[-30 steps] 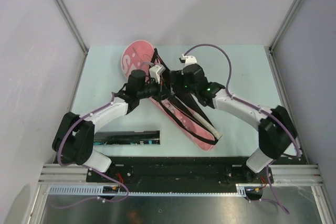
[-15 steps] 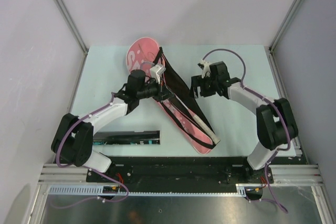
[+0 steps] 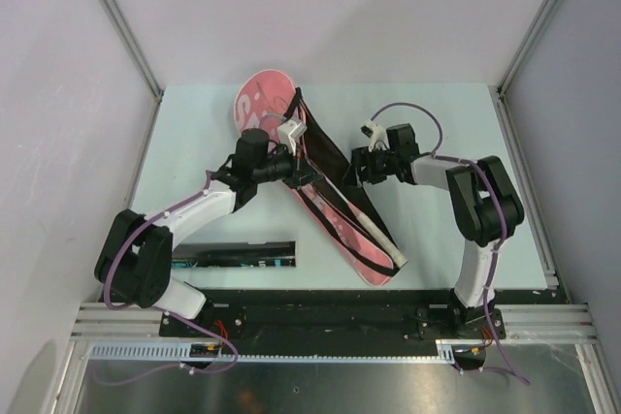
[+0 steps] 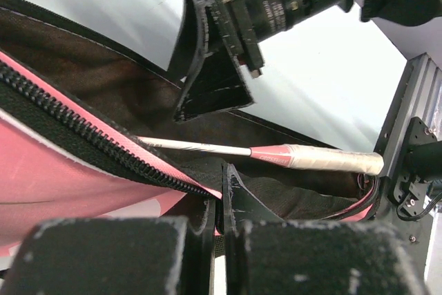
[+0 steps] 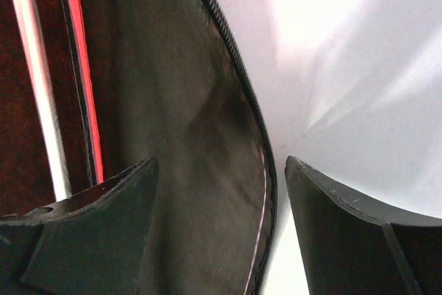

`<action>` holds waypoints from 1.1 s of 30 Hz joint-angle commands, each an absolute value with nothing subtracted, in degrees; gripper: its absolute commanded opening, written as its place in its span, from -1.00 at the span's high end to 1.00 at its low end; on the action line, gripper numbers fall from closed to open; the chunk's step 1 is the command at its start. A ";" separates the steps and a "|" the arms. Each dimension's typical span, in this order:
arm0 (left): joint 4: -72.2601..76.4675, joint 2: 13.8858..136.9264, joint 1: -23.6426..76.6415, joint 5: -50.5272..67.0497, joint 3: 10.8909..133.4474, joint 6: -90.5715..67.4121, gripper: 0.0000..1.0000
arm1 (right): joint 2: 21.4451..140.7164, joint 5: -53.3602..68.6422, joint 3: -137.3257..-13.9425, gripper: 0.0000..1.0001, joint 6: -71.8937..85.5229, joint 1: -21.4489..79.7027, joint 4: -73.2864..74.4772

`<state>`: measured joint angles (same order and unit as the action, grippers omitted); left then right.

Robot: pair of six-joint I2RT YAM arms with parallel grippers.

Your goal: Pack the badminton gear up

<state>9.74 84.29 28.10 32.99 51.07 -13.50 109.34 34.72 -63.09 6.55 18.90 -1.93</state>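
The pink bag (image 3: 258, 100) lies slantwise on the table with its black-lined flap (image 3: 325, 147) spread to the right. Inside it lies a racket, its pale handle (image 3: 378, 232) toward the near end; the left wrist view shows that handle (image 4: 331, 159) and the thin shaft. My left gripper (image 3: 306, 174) is shut on the bag's zipped pink edge (image 4: 124, 153). My right gripper (image 3: 358, 167) stands open at the flap's right edge, and the flap's rim (image 5: 259, 150) runs between its wide fingers (image 5: 219, 162) without being pinched. No shuttlecocks show.
A long black tube (image 3: 233, 254) lies near the front edge, left of the bag. Bare pale table (image 3: 194, 133) shows on the left, at the back and on the right (image 3: 456, 133). Frame posts rise at the table's back corners.
My right gripper left the middle of the bag, swung right, then came down to the flap's edge. The black flap now lies spread open. The left gripper has stayed put.
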 commanded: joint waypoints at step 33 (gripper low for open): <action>12.92 75.67 25.67 19.61 43.68 -31.38 0.99 | 108.46 -6.86 -90.45 0.82 5.27 35.95 26.20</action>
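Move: The bag's far zip edge already lies between the right hand's open fingers, about 2 cm ahead, 3 cm left and 1 cm down. From that hand, the near zip edge in the left fingers is some 11 cm left, 3 cm back and 12 cm up, the racket shaft about 7 cm left and 1 cm back, and the racket grip some 16 cm back and 8 cm right. From the left hand, the far edge lies about 8 cm right, 5 cm ahead and 13 cm below. The right hand slides a few centimetres left and forward, shuts its wide-open fingers on the bag's far zip edge, then hoists it steeply by about 18 cm while swinging left towards the left hand, and sinks again by some 6 cm with its fingers tipping further down. Meanwhile the left hand keeps its pinch on the near zip edge, waits for the grip, then turns counter-clockwise some 20 degrees and eases about 3 cm left, bobbing up 4 cm and back down. ##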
